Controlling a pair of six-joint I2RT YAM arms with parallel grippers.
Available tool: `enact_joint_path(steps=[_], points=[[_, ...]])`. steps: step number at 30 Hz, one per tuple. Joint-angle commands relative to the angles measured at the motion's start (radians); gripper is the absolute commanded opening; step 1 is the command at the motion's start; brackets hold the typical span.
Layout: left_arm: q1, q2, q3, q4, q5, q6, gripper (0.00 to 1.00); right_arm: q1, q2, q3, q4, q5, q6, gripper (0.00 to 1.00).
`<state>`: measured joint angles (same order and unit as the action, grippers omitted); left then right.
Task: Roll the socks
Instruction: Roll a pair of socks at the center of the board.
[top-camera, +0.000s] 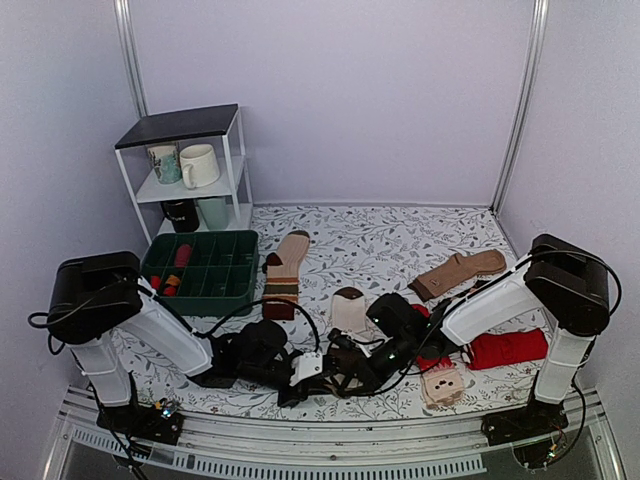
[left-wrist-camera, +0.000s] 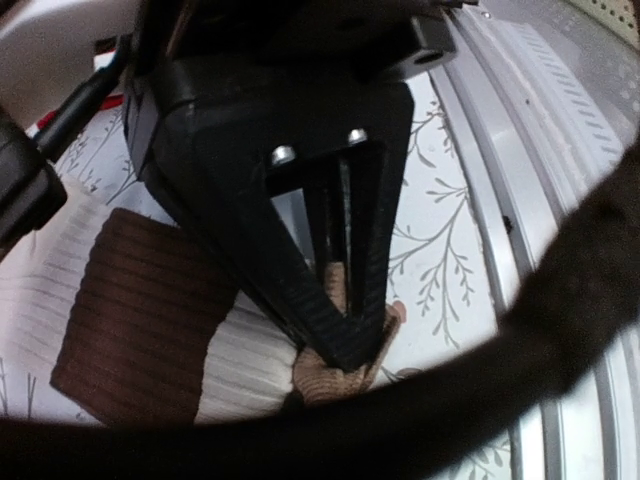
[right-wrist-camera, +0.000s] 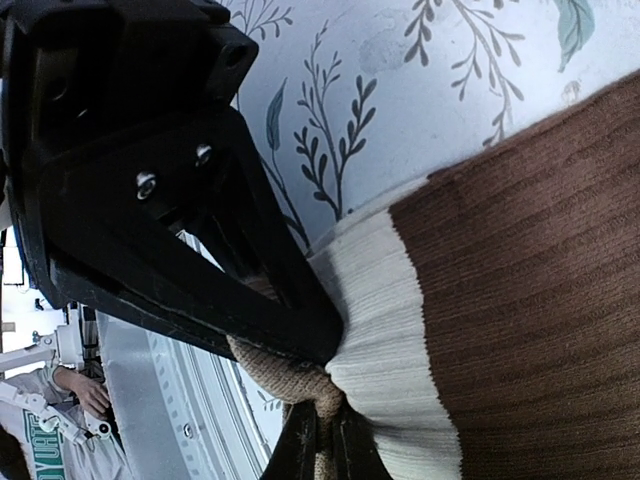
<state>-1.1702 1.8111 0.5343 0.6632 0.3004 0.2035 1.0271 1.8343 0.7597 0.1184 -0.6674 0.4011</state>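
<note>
A cream-white sock with a dark brown toe lies lengthwise in the near middle of the table. Both arms meet at its near end. In the left wrist view my left gripper is shut on the sock's tan-brown cuff edge. The cream body and wide dark brown band stretch off to the left. In the right wrist view my right gripper is shut on the same bunched cuff edge, beside the cream part and brown band. From above, the left gripper and right gripper hide the cuff edge.
A tan striped sock lies beside a green compartment tray. A white shelf with mugs stands at the back left. A brown sock, red socks and a small beige item lie right. The table's metal edge is close.
</note>
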Motion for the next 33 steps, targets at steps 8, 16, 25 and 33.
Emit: enact_joint_path(steps=[8, 16, 25, 33], points=[[0.009, -0.048, 0.011, -0.155, 0.119, -0.153, 0.00, 0.009, -0.059, -0.094, -0.181, 0.242, 0.005, 0.39], [0.060, -0.045, 0.019, -0.240, 0.179, -0.296, 0.00, 0.020, -0.413, -0.285, 0.098, 0.478, -0.050, 0.56], [0.119, -0.004, 0.020, -0.279, 0.252, -0.376, 0.00, 0.183, -0.466, -0.380, 0.345, 0.623, -0.263, 0.64], [0.123, 0.020, 0.037, -0.276, 0.258, -0.386, 0.00, 0.219, -0.336, -0.318, 0.416, 0.603, -0.338, 0.66]])
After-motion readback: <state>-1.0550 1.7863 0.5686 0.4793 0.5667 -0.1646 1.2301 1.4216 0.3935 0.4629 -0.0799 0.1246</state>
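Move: The sock's tan end lies right in both hands' closed fingers: its middle is about 1 cm right of the left hand, and 1 cm left of the right hand. Counted from the right hand, the sock's brown band is some 6 cm ahead, 1 cm lower; the red sock's middle is roughly 8 cm ahead and 17 cm right. The striped sock's dark cuff lies about 18 cm ahead and 9 cm left of the left hand. Opening to about two-thirds, the right hand lets go of the tan end and sweeps right some 6 cm, slightly forward, then swings back left about half that way while climbing to roughly 5 cm up, rolling its top backward about 45 degrees. The left keeps its pinch on the tan end, rolling its top forward some 30 degrees and easing a little left. ##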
